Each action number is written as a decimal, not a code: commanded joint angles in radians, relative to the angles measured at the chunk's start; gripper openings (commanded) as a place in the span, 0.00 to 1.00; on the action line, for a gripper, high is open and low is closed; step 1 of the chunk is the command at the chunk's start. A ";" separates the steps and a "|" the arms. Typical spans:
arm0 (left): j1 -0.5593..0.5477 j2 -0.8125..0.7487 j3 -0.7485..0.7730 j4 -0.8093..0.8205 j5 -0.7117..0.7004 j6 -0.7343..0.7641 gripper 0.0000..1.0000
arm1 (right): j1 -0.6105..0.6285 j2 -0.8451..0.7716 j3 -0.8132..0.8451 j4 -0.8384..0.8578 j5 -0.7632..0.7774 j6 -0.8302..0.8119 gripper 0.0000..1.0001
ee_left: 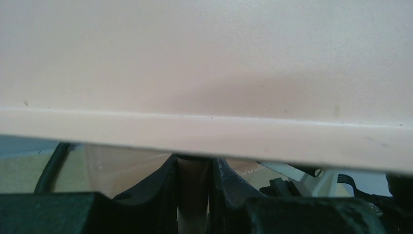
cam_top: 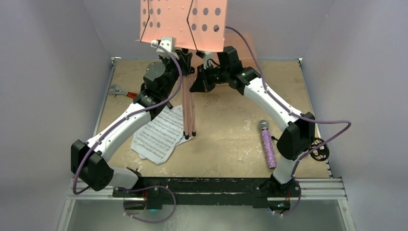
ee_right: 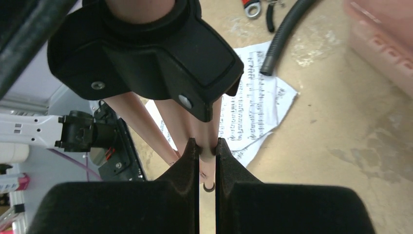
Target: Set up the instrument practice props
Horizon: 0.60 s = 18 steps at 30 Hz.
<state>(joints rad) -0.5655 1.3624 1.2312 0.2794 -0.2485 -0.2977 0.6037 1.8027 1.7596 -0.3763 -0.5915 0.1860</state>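
The pink perforated music stand (cam_top: 183, 21) is held up off the table, its three legs (cam_top: 189, 113) folded together and pointing down. My left gripper (cam_top: 179, 57) is shut on the stand's pink post (ee_left: 193, 200) just under the desk plate (ee_left: 204, 63); its fingers (ee_left: 160, 185) press both sides. My right gripper (ee_right: 208, 148) is shut on one pink leg (ee_right: 182, 122) below the black hub (ee_right: 146, 53). White sheet-music pages (cam_top: 159, 134) lie under the legs. The purple glittery microphone (cam_top: 267, 144) lies at the right. A small black mic stand (cam_top: 318, 151) shows partly behind the right arm.
A red-handled wrench (cam_top: 120, 91) lies at the left table edge. The right wrist view shows red-handled tools (ee_right: 253, 6), a black corrugated hose (ee_right: 282, 34) and a pink translucent box (ee_right: 384, 44). Grey walls close in three sides.
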 commanded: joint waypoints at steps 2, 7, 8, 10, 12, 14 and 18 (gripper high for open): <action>-0.058 -0.004 0.175 0.389 0.209 0.058 0.00 | -0.068 -0.082 -0.014 0.060 0.121 -0.012 0.00; -0.070 0.037 0.217 0.446 0.244 0.063 0.00 | -0.110 -0.123 -0.034 0.033 0.175 -0.060 0.00; -0.073 0.046 0.221 0.467 0.244 0.062 0.00 | -0.114 -0.126 -0.035 0.024 0.190 -0.077 0.00; -0.077 0.059 0.219 0.500 0.269 0.060 0.00 | -0.116 -0.132 -0.037 0.002 0.231 -0.102 0.00; -0.079 0.069 0.205 0.555 0.306 0.060 0.00 | -0.121 -0.144 -0.057 -0.008 0.276 -0.116 0.00; -0.080 0.079 0.182 0.627 0.367 0.069 0.00 | -0.128 -0.167 -0.099 0.003 0.320 -0.118 0.00; -0.092 0.099 0.147 0.750 0.460 0.062 0.00 | -0.144 -0.217 -0.189 0.055 0.377 -0.105 0.00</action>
<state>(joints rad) -0.6151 1.5295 1.3273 0.5343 0.0120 -0.2390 0.5034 1.6310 1.6382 -0.3885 -0.3817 0.0658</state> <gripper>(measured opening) 0.210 0.057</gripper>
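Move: The bare table middle, right of the sheet music, lies about 17 cm right of the left hand, 2 cm back and 40 below; the held stand's perforated tray is some 12 cm above that hand and 5 ahead. From the right hand the bare middle is 16 cm right, 3 ahead and 29 below; the sheet music 13 left, 8 back and 30 below; the toolbox 29 ahead, 11 right and 20 below. Both hands, still gripping the music stand, carry it about 8 cm right and slightly up, turning clockwise. ##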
